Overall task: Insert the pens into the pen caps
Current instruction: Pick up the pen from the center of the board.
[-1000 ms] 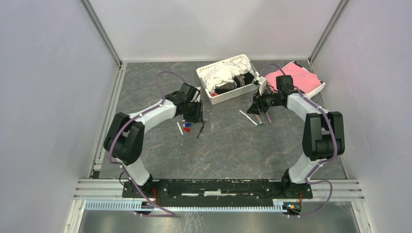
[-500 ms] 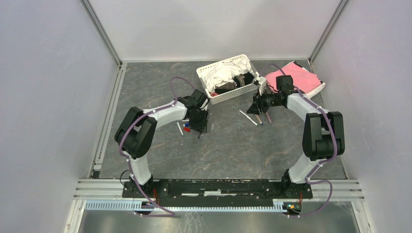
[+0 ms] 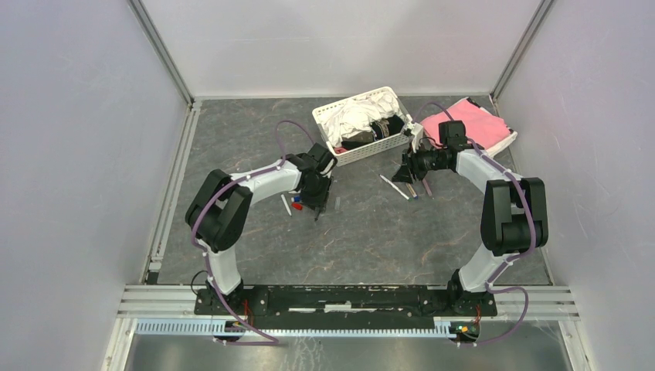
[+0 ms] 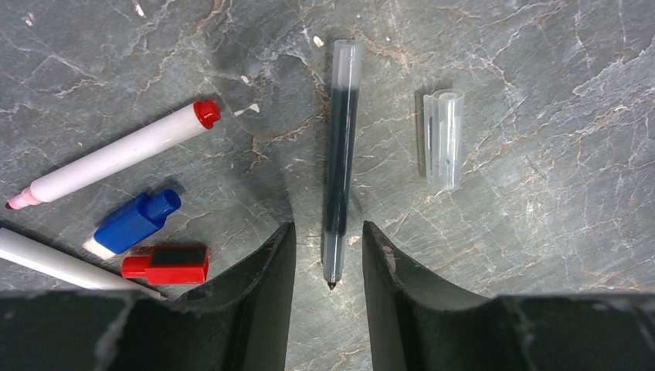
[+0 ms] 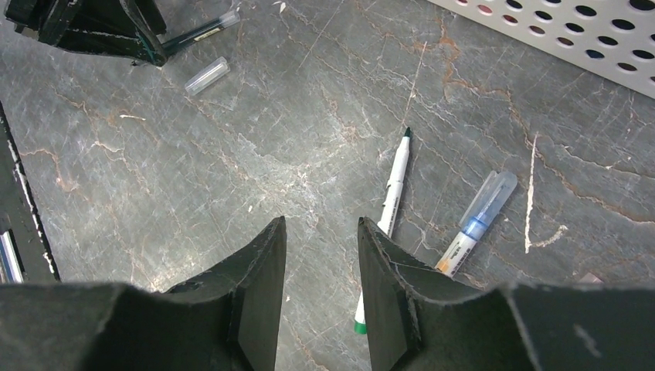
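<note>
My left gripper (image 4: pixel 328 226) hangs open just above the table, its jaws either side of the tip end of a dark pen (image 4: pixel 340 147) without touching it. A clear pen cap (image 4: pixel 443 139) lies to the right of that pen. To the left lie a white pen with a red end (image 4: pixel 116 164), a blue cap (image 4: pixel 133 222), a red cap (image 4: pixel 166 263) and another white pen (image 4: pixel 46 263). My right gripper (image 5: pixel 321 221) is open and empty over bare table. Beside its right finger lie a white green-tipped pen (image 5: pixel 390 209) and a blue pen in a clear cap (image 5: pixel 475 224).
A white basket (image 3: pixel 340 155) of cloths stands at the back, between the two grippers. A pink cloth (image 3: pixel 475 120) lies behind the right arm. Side walls close in the table left and right.
My left arm has come down over the dark pen, covering the caps in the top view. The right arm has not moved.
</note>
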Controlling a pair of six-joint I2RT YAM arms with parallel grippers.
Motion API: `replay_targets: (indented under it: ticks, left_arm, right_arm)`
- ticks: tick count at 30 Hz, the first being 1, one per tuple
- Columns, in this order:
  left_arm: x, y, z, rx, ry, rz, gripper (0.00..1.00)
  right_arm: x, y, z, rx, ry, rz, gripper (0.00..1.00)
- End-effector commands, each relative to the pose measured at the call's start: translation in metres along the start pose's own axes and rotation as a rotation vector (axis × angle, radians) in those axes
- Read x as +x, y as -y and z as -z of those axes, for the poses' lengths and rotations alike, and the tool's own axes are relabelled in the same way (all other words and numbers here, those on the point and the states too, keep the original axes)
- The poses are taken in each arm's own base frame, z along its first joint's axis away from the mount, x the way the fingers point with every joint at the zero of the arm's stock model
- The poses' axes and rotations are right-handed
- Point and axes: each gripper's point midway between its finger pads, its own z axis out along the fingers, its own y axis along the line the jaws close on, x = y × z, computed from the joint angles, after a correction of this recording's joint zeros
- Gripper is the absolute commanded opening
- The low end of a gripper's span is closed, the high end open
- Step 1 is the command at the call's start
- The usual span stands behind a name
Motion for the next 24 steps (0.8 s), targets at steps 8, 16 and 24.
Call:
replay_targets:
  ticks: [8, 16, 24]
  left_arm:
    - [-0.002, -0.002, -0.007, -0.078, -0.013, -0.091, 0.36]
    - [0.002, -0.008, -0.010, -0.134, -0.020, -0.100, 0.17]
    - [-0.010, -0.003, 0.000, -0.120, 0.030, -0.101, 0.02]
  right_arm:
    - [-0.015, -0.008, 0.005, -0.019, 0.046, 0.036, 0.44]
    - [-0.018, -0.010, 0.006, -0.025, 0.054, 0.047, 0.44]
    - [-0.021, -0.014, 0.008, -0.036, 0.060, 0.067, 0.45]
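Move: The black pen runs between the left hand's open fingers, which are near its point; its middle is about 2 cm ahead, 1 cm right and 1 cm below. The clear cap lies some 6 cm right and 2 cm ahead, the red cap 7 cm left and 2 cm ahead, the blue cap 7 cm left and 4 cm ahead. From the right hand the pen's middle is roughly 22 cm left, 6 cm back and 9 cm down. The left fingers shut on the black pen from both sides near its writing end and pinch it there. The hand stays in place just above the board, within about half a centimetre, while the wrist rolls some 5 degrees, left side rising, which brings the fingers more upright from side to side. ##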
